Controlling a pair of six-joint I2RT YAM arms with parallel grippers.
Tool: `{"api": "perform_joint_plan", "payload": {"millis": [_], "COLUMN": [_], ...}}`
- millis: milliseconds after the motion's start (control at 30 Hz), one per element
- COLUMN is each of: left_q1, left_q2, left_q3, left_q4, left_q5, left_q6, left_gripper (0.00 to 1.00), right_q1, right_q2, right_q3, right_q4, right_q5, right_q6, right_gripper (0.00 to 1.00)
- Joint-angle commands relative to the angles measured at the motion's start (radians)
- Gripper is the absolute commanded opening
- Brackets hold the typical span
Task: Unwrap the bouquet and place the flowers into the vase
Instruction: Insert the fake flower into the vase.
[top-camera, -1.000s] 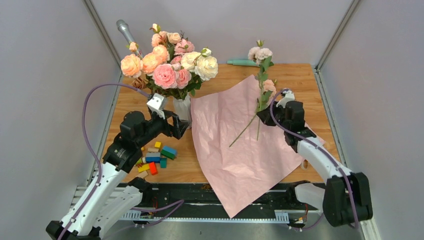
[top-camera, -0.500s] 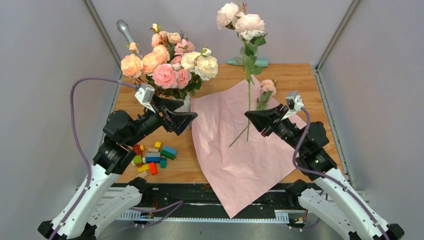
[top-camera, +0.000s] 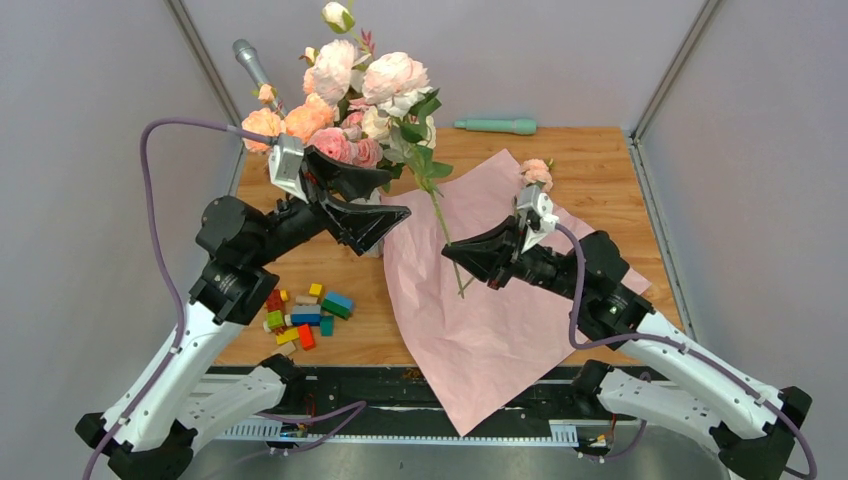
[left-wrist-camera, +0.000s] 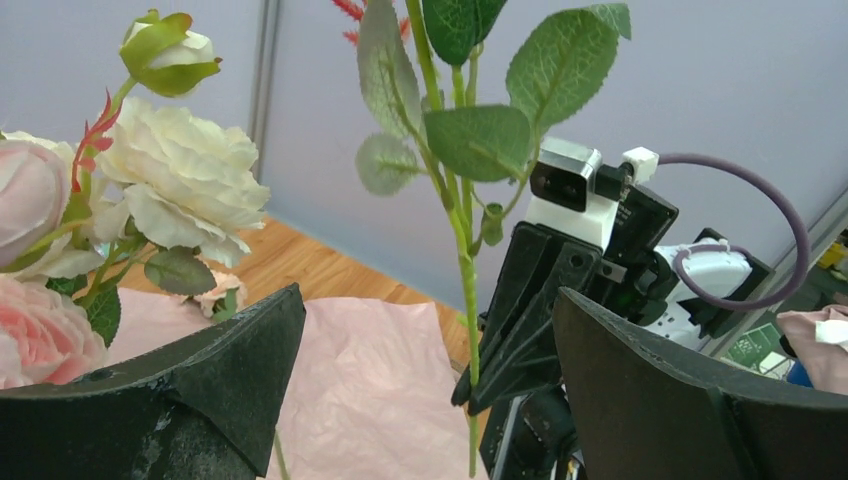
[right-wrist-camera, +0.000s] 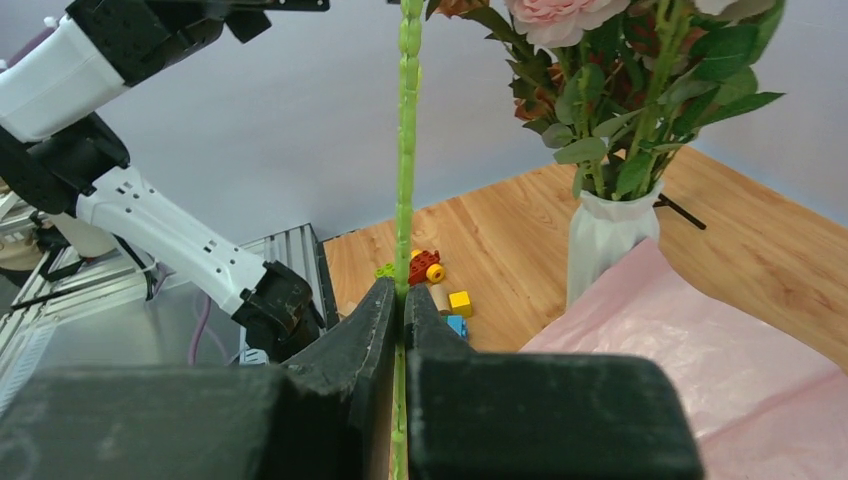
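Observation:
My right gripper is shut on the thin green stem of the flowers, low on the stem. Its pale pink roses stand upright, high above the table, beside the blooms in the vase. The ribbed white vase stands left of the pink paper, which lies spread flat. In the top view my left arm hides the vase. My left gripper hangs open just left of the held stem, touching nothing. One small pink rose lies at the paper's far edge.
Larger peach and pink blooms fill the vase. Coloured blocks lie on the table in front of it. A microphone leans at the back left and a teal tube lies at the back edge. Grey walls close in both sides.
My right gripper has carried the flower stem up off the paper and leftward to the vase's blooms. My left gripper has risen and swung right, staying open.

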Motion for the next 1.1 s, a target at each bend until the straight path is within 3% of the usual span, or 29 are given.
{"api": "perform_joint_plan", "payload": {"millis": [0,267,533,767,900,1067], "left_q1": [-0.004,-0.004,-0.004,-0.004,-0.004,-0.004], "left_q2": [0.026,0.045,0.028,0.03,0.031,0.025], "left_q3": [0.045,0.048,0.051,0.052,0.05,0.048], "left_q4": [0.066,0.126,0.135,0.15,0.156,0.147], "left_q5": [-0.015,-0.04,-0.039,-0.048,-0.045,-0.05], "left_q6": [-0.029,-0.054,-0.057,-0.061,-0.064,-0.054], "left_gripper": [1.0,1.0,0.86,0.68,0.51,0.13], "right_q1": [0.039,0.063,0.062,0.062,0.063,0.063], "right_q2": [0.026,0.068,0.08,0.094,0.098,0.095], "right_q3": [0.073,0.087,0.083,0.084,0.084,0.083], "right_q4": [0.025,0.004,0.009,0.003,-0.004,-0.013], "right_q5": [-0.041,-0.062,-0.067,-0.082,-0.089,-0.079], "right_q6": [-0.047,-0.056,-0.055,-0.055,-0.055,-0.058], "right_gripper": [0.0,0.0,0.0,0.0,0.0,0.0]}}
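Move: The flower's upright stem, held low down in the right fingers, stands some 4 cm right and 2 cm ahead of the open left hand, level with it. From the left hand, the right fingertips are about 8 cm right, 2 cm back and 11 cm lower; the vase stands roughly 17 cm ahead, 9 cm left and 36 cm down. From the right hand, the left fingers are about 8 cm left, 2 cm ahead and 11 cm up. The flower is carried to the left, some 3 cm, and slightly back in the right hand's unchanged pinch, bringing its stem between the waiting left fingers; then the right hand sinks about 1.5 cm. The left hand first eases under 2 cm forward to the stem, then rises about 2 cm as its wide-open fingers close most of the way around stem and leaf above the right grip. ##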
